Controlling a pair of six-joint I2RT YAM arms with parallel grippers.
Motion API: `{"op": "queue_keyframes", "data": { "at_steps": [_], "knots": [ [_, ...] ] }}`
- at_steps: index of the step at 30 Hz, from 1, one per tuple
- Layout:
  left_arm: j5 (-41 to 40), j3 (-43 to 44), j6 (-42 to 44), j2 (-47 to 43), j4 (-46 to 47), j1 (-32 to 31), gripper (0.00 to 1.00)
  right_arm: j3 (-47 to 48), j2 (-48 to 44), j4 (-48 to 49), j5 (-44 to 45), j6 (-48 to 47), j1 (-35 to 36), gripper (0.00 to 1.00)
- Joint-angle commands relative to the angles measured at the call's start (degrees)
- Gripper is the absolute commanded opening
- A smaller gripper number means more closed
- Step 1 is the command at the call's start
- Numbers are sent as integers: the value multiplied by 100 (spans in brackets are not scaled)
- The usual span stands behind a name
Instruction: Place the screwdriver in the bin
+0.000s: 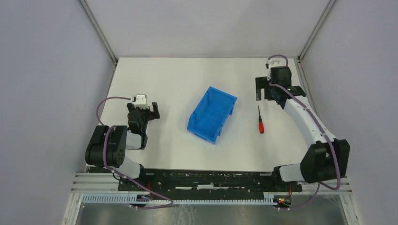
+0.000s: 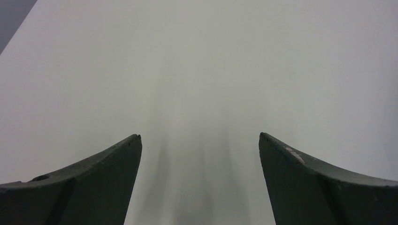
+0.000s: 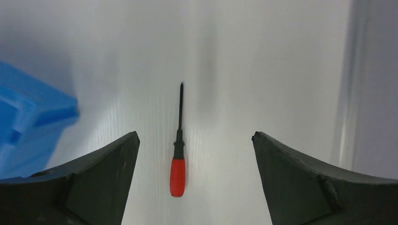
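The screwdriver (image 1: 259, 122), red handle and thin black shaft, lies flat on the white table to the right of the blue bin (image 1: 212, 114). The bin stands at the table's middle with nothing visible inside. My right gripper (image 1: 263, 89) hangs open just beyond the screwdriver's tip and does not touch it. In the right wrist view the screwdriver (image 3: 178, 161) lies on the table between and below the spread fingers, nearer the left one, with a corner of the bin (image 3: 28, 126) at the left edge. My left gripper (image 1: 143, 111) stands open left of the bin, holding nothing.
The left wrist view shows only bare white table (image 2: 197, 70) between the open left gripper (image 2: 200, 136). Grey walls and metal frame posts (image 1: 305, 47) close in the table at the back and sides, and the right arm reaches close to the right wall.
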Motion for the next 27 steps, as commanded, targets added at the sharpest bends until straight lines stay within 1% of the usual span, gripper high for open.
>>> {"op": "queue_keyframes", "data": {
  "at_steps": [1, 5, 6, 8, 10, 12, 15, 16, 23, 25, 27],
  "knots": [
    [-24, 22, -183, -64, 221, -10, 100, -715, 532, -618, -579, 32, -21, 96],
    [-21, 22, -183, -62, 221, -6, 100, -1250, 1158, -41, -970, 98, -27, 83],
    [-21, 22, -183, -60, 221, -6, 100, -1319, 1299, 40, -931, 110, -27, 79],
    [-25, 22, -183, -64, 221, -6, 100, -1512, 1515, 183, -702, 155, -29, 74],
    [-31, 22, -179, -66, 221, -6, 100, -1700, 1660, 373, -597, 193, -36, 66],
    [-23, 22, -183, -67, 221, -6, 100, -1800, 1744, 467, -624, 221, -51, 48],
    [-25, 22, -181, -64, 221, -6, 100, -1738, 1621, 411, -670, 264, -54, 7],
    [-25, 22, -183, -64, 221, -6, 100, -1622, 1516, 290, -667, 272, -56, 0],
    [-25, 22, -183, -64, 221, -2, 100, 40, 643, -1429, -869, 237, -45, 0],
    [-24, 22, -183, -64, 221, -6, 100, 354, 420, -1641, -861, 323, -47, 0],
    [-21, 22, -183, -62, 221, -4, 100, 462, 191, -1519, -1142, 547, 36, 0]
  ]
}}
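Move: Below and slightly behind the open right hand lies the screwdriver, its middle about 20 cm down, 6 cm back and 2 cm to the left, with the shaft pointing forward and the red handle towards the base. The blue bin's middle is roughly 24 cm left of this hand, 3 cm back and 18 cm below. From the left hand, the screwdriver lies some 53 cm to the right, 5 cm back and 6 cm lower. Plunging some 20 cm and drawing back about 8 cm, the right hand tips its fingers about 30 degrees farther down onto the screwdriver, closing as it gets there to pinch the front of the red handle. It then lifts about 12 cm and eases 4 cm forward, keeping its hold while the wrist begins to level out. ##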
